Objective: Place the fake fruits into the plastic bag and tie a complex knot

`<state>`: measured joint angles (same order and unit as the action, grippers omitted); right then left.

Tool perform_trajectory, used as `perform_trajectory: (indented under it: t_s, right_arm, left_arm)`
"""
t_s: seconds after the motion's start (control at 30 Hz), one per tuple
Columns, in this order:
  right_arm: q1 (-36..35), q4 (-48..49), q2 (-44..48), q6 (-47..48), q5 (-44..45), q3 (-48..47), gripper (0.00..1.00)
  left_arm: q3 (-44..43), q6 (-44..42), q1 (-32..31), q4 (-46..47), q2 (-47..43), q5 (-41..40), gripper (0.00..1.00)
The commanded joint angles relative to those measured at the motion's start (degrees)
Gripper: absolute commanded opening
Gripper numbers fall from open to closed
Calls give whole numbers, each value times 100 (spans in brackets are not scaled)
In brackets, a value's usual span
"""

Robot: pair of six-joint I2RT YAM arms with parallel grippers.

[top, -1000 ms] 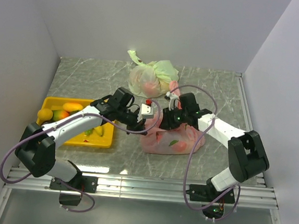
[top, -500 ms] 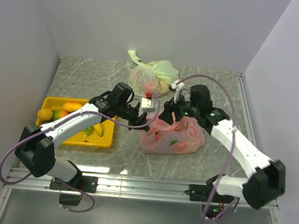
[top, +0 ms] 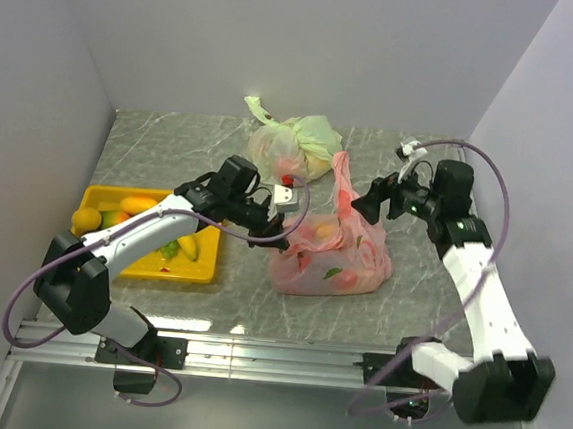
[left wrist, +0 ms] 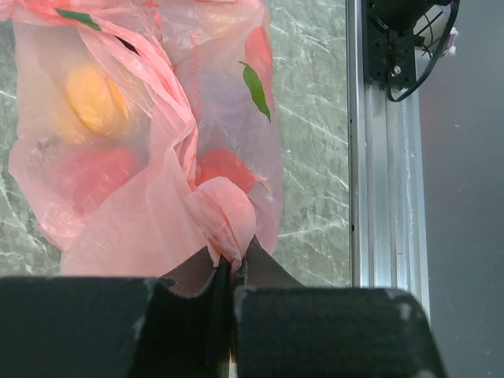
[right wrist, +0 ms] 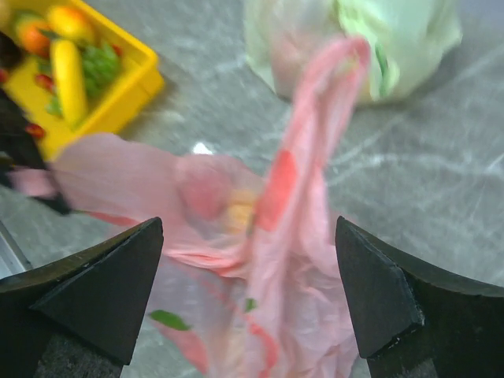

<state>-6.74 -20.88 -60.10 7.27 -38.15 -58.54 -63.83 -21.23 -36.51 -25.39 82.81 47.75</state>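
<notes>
The pink plastic bag [top: 338, 254] lies mid-table with fake fruits inside, an orange-yellow fruit [left wrist: 94, 98] and a red one [left wrist: 94, 177] showing through the film. My left gripper [top: 282, 237] is shut on a bunched handle of the bag [left wrist: 228, 216] at its left side. The other handle loop [top: 342, 179] stands free and upright. My right gripper [top: 363, 205] hangs open to the right of that loop, apart from it, with the bag [right wrist: 260, 236] blurred between and beyond its fingers [right wrist: 102, 291]. More fake fruits [top: 132, 204] lie in the yellow tray.
The yellow tray [top: 141, 267] sits at the left, under my left arm. A knotted pale green-and-white bag [top: 293, 145] stands behind the pink one. White walls close the table on three sides; an aluminium rail [top: 274, 354] runs along the near edge.
My right gripper has opened, let go of the bag's handle and drawn back to the right and up. The freed loop now stands upright. The left gripper keeps its pinch.
</notes>
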Motion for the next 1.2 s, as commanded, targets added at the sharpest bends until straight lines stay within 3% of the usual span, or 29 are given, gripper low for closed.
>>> perform_trajectory:
  t_s: [0.0,0.27,0.33,0.37,0.4,0.5,0.57,0.6,0.67,0.97,1.17]
  right_arm:
    - [261,-21,-721,503,-648,-95,97]
    - [209,472,-1978,1030,-1230,-385,98]
    - [200,445,-2277,1162,-1422,-464,93]
    - [208,384,-2348,1259,-1501,-491,85]
    - [182,340,-2418,1286,-1615,-517,63]
    - [-1,15,-2551,1514,-1924,-641,32]
    - [-125,-91,-2560,1619,-1977,-606,21]
    - [-186,-91,-2560,1629,-1977,-579,10]
    - [-319,14,-2551,1542,-2003,-518,1]
    - [-697,-65,-2411,1330,-2319,-562,0]
    - [-618,-486,-2217,1830,-2416,-535,0]
  left_arm:
    - [-349,-29,4,-80,78,209,7]
    - [-788,-329,13,-458,350,253,7]
    - [-885,-373,4,-502,412,253,6]
    - [-998,-355,12,-511,429,261,6]
    - [-1069,-355,13,-520,464,261,5]
    - [-1394,-198,13,-415,648,349,3]
    - [-1657,-109,13,-292,763,541,2]
    - [-1763,-48,-5,-283,903,612,2]
    - [-2052,5,-31,-256,1061,683,1]
    - [-2687,216,-128,306,1756,806,3]
    - [-2775,66,-172,438,1941,789,6]
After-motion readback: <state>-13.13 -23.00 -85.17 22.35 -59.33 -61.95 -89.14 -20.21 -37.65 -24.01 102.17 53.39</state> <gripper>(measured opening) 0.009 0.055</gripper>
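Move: The pink bag's loose handle lies between and below the open right fingers, about 4 cm ahead, 4 cm to the left and 11 cm down. The bag's fruit-filled body sits some 6 cm back, 8 cm left and 22 cm below; the green-topped bag is roughly 17 cm ahead, 20 cm left and 21 cm lower. From the left hand, already pinching the bag's other end, the handle is about 12 cm ahead, 14 cm right and nearly level. The pink bag's loose handle is caught by the right hand, which drops about 10 cm and reaches a little forward with fingers wide, shuts on the handle, then draws it left and back towards the left hand, turning some 30 degrees counter-clockwise overall. The left hand, still pinching its rolled end, comes right, forward and somewhat up to meet it. ##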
